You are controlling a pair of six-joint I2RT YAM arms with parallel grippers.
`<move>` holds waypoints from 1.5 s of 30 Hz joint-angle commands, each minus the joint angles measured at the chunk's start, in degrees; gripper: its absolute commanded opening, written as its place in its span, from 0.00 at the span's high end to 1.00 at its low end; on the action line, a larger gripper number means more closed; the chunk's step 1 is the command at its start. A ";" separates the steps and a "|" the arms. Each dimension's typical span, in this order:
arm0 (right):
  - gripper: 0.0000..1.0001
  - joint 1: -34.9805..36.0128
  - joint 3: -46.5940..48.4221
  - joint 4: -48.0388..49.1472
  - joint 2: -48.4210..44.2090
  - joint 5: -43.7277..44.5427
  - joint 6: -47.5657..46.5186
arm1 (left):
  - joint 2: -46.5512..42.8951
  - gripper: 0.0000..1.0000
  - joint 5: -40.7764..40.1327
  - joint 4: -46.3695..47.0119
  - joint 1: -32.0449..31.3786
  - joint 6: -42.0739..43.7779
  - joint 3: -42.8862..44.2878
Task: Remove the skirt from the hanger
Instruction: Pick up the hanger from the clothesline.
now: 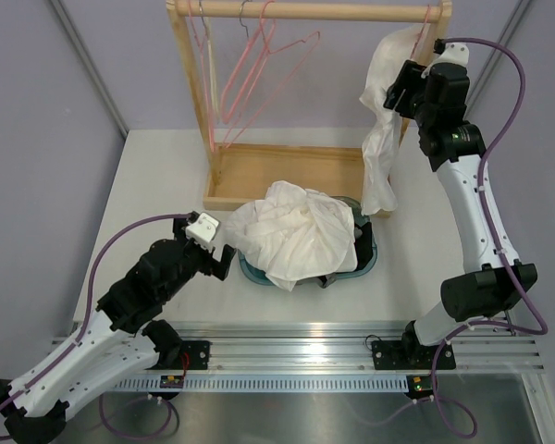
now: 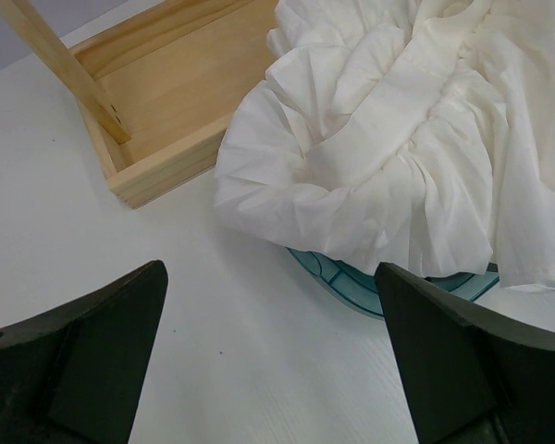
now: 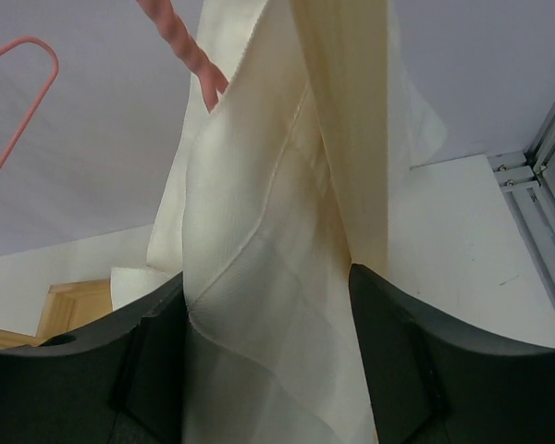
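Observation:
A cream-white garment [image 1: 384, 139] hangs from a pink hanger [image 3: 180, 42] at the right end of the wooden rail [image 1: 305, 9]. My right gripper [image 1: 395, 91] is up beside it, open, and the cream fabric [image 3: 277, 277] fills the gap between its fingers. My left gripper [image 1: 224, 264] is open and low over the table, just left of the teal tub [image 1: 259, 276], with nothing between its fingers. The skirt is hidden. Only a strip of dark fabric [image 1: 359, 239] shows under the white cloth [image 1: 296, 231] heaped in the tub.
The rack's wooden base tray [image 1: 277, 171] lies behind the tub. Several empty pink hangers [image 1: 259, 74] hang near the rail's left end, and one [image 3: 18, 102] shows in the right wrist view. Metal rails run along the table's near edge.

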 commanded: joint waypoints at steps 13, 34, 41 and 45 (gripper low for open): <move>0.95 -0.05 -5.34 6.68 -6.82 -3.69 1.69 | -0.76 0.01 -0.59 1.71 0.00 1.19 0.17; 1.00 -1.90 -0.06 6.86 -12.18 -21.62 -8.51 | -1.82 0.01 2.13 2.67 -0.09 1.19 -0.27; 1.00 -2.95 -10.85 3.09 -19.11 -29.69 -16.23 | -2.44 0.01 13.36 9.95 -0.09 -5.20 -0.71; 1.00 -4.27 -15.35 -3.15 -23.69 -33.39 -21.25 | 3.09 0.01 18.65 16.63 -0.09 -13.73 1.65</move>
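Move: The white skirt's upper part already hangs between the right hand's open fingers, about 2 cm ahead, 1 cm left and level. Its pink hanger is some 5 cm ahead, 1 cm left and 6 cm up; the rail lies about 6 cm ahead and 12 cm above, not off to either side. The nearest empty hanger is roughly 22 cm left, 3 cm ahead and 3 cm up. From the left hand the skirt is some 28 cm ahead, 38 cm right, 20 cm above. Right fingers pinch the skirt, draw it 10 cm back, rising then dipping; left hand drifts 4 cm right. ##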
